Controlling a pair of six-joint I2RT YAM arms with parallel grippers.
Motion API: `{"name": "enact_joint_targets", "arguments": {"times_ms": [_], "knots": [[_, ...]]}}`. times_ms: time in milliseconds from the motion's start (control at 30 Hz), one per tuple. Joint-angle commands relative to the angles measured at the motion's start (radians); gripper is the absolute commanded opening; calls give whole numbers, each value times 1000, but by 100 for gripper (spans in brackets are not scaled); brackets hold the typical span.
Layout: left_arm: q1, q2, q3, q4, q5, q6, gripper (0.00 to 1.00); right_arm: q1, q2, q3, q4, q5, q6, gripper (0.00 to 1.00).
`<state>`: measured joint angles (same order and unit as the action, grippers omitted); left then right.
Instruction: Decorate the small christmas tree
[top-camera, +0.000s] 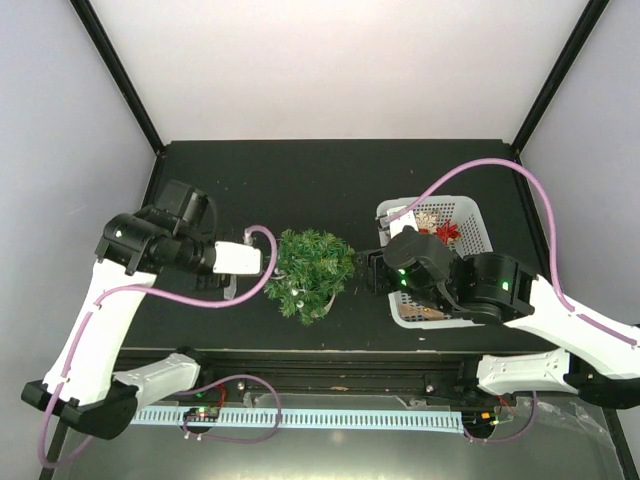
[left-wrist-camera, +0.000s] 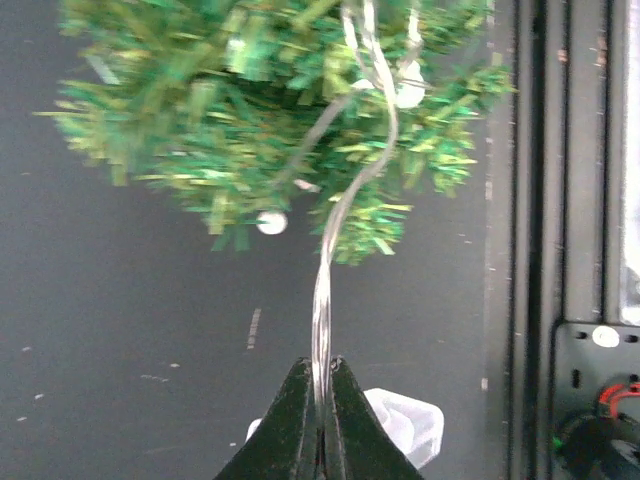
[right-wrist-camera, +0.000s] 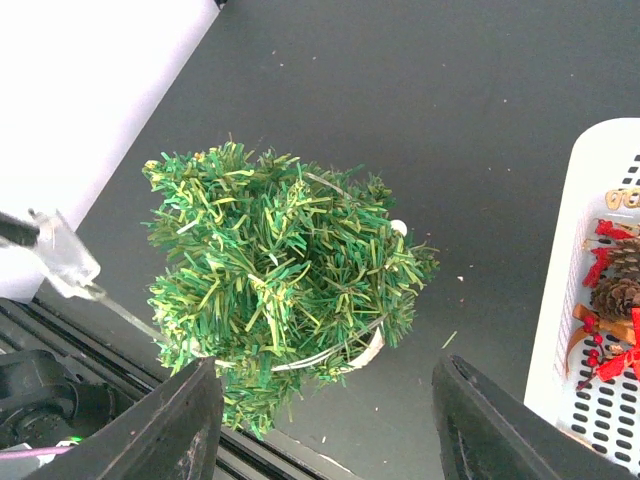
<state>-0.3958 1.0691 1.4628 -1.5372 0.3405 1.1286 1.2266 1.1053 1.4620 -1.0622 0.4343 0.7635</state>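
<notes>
The small christmas tree stands in its cream pot at the table's front middle, its green needles filling the top of the left wrist view. A clear wire string carrying small white beads winds through the branches. My left gripper is shut on this string just left of the tree. A clear plastic end piece hangs at that gripper. My right gripper is open just right of the tree, nothing between its fingers.
A white mesh basket with red berries, pine cones and other ornaments stands at the right, partly under the right arm. The table's front rail runs close in front of the tree.
</notes>
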Motion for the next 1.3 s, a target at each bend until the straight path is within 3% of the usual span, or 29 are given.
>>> {"name": "enact_joint_targets", "arguments": {"times_ms": [0, 200, 567, 867, 1100, 1267], "knots": [[63, 62, 134, 8, -2, 63, 1, -8, 6, 8, 30, -6, -13, 59], [94, 141, 239, 29, 22, 68, 2, -17, 11, 9, 36, -15, -22, 59], [95, 186, 250, 179, -1, 73, 2, -38, 10, -4, 45, -34, -32, 59], [95, 184, 140, 542, -60, 38, 2, -44, 1, -30, 61, -45, -30, 59], [89, 126, -47, 809, 42, 16, 2, -51, -13, -50, 71, -49, -27, 59], [83, 102, -171, 1033, 40, -94, 2, -53, -27, -72, 83, -56, -21, 59]]}}
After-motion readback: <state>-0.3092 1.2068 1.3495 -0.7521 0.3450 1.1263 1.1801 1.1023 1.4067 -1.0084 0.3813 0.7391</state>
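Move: The left hand already holds the end of the light string, clear box beside its fingers. The small christmas tree stands about 12 cm to its right and 4 cm farther out, its middle some 16 cm lower. The white basket of ornaments lies well beyond the tree, some 37 cm right of this hand, 12 cm farther out and 26 cm lower. From the open right hand, the tree is about 12 cm left, 4 cm ahead and 22 cm below. Keeping its pinch on the light string, which still runs from its fingers into the branches, the left hand carries the string's end forward past the tree's left side to beyond it, about 16 cm. It rises about 5 cm on the way and sinks slightly at the end, easing a little to the right late on, while the wrist swings the fingertips outward some 30 degrees. ##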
